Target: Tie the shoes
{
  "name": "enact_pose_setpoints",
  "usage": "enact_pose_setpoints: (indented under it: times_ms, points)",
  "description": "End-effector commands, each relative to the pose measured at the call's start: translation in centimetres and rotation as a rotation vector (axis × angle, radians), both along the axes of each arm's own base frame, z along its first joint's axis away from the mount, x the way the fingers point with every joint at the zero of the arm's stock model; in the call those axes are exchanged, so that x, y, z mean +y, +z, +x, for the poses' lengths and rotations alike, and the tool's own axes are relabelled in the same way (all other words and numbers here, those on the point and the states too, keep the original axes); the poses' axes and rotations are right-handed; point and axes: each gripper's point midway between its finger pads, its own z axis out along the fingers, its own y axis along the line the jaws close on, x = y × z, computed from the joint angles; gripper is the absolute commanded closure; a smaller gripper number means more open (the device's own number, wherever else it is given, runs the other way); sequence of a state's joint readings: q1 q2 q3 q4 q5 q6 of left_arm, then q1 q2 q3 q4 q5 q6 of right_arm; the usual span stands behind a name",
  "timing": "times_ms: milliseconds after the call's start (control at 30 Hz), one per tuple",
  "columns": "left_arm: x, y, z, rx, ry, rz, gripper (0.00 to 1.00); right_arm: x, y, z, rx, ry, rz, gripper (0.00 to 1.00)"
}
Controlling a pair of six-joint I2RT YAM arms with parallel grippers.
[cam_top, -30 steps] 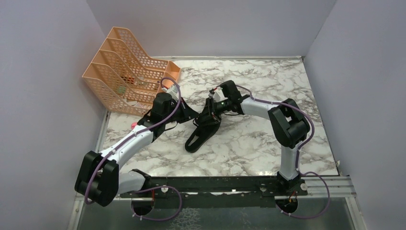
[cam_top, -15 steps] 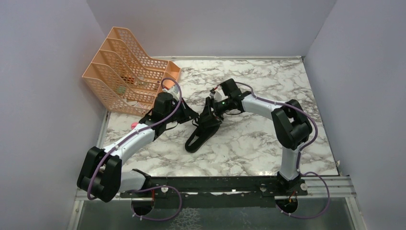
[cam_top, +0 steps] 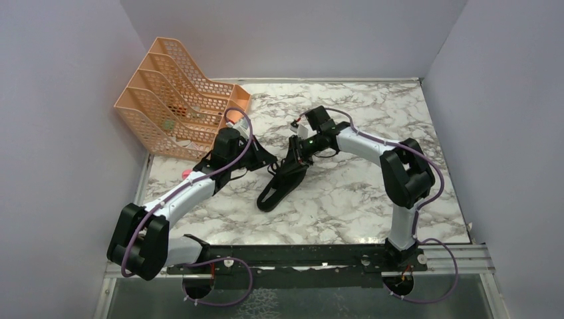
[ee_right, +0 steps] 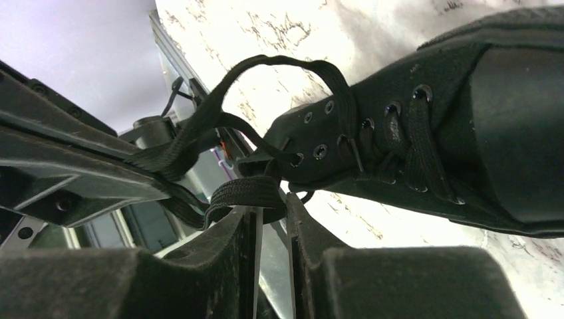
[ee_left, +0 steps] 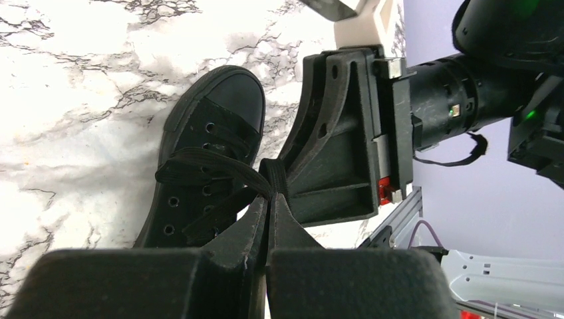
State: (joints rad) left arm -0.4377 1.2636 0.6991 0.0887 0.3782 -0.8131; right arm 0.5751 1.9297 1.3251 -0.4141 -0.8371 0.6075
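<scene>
A black low-cut shoe lies on the marble table, toe toward the back right. Both grippers meet over its laced part. My left gripper is shut on a flat black lace and holds it slack from the eyelets; its tips pinch the lace end. My right gripper comes in from the right. In the right wrist view the shoe fills the right side, and a folded band of lace sits between the narrow-set tips of the right gripper. A lace loop arches above.
An orange mesh file rack stands at the back left, just behind the left arm. Grey walls close the table on three sides. A metal rail carrying the arm bases runs along the near edge.
The right gripper closed further on the lace, its wrist shifting slightly toward the back. The left gripper kept its grip; its arm shifted a little.
</scene>
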Motion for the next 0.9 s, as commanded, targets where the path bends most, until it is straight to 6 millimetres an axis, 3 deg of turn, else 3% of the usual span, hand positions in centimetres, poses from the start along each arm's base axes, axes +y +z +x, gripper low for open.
enact_pose_setpoints:
  times_ms: [0,67,300,533,733,867]
  points:
    - [-0.3,1.0,0.3,-0.024,-0.014,-0.024,1.00,-0.6,0.4,-0.1,-0.094,0.073,-0.033,0.76]
    - [-0.2,1.1,0.3,-0.027,-0.013,-0.024,1.00,-0.9,0.6,-0.4,-0.113,0.101,-0.025,0.72]
    - [-0.3,0.7,0.3,-0.012,-0.012,-0.021,1.00,-0.4,1.1,-2.1,-0.046,0.158,0.067,0.76]
    - [-0.1,0.0,0.4,0.009,-0.005,-0.007,1.00,-1.0,1.8,-2.9,-0.076,0.190,0.084,0.48]
    - [0.0,-0.2,0.6,0.013,0.006,0.000,1.00,-1.7,1.1,-3.0,-0.142,0.223,0.056,0.39]
    - [-0.1,-0.5,0.8,0.021,0.006,0.005,1.00,-3.2,0.7,-1.8,-0.235,0.173,-0.088,0.38]
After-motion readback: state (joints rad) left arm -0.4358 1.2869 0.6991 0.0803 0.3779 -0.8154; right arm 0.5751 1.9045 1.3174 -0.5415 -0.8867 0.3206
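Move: The loop of shoelace hanging from the left fingers lies just off the right fingertips, about 2 cm to that hand's left and 1 cm higher, neither ahead nor back. From the left hand it is some 3 cm to the right and 4 cm below, about 1 cm back. The shoe's middle is some 6 cm below the right hand, about 2 cm ahead and 1 cm left. The left fingers keep their pinch on the lace, holding almost still and then sinking about 1 cm. Beside the loop, the right hand edges away, some 2 cm back and nearly as far right, turning about 10 degrees counter-clockwise; after the first part of this its fingers spread from a quarter open to over half. ##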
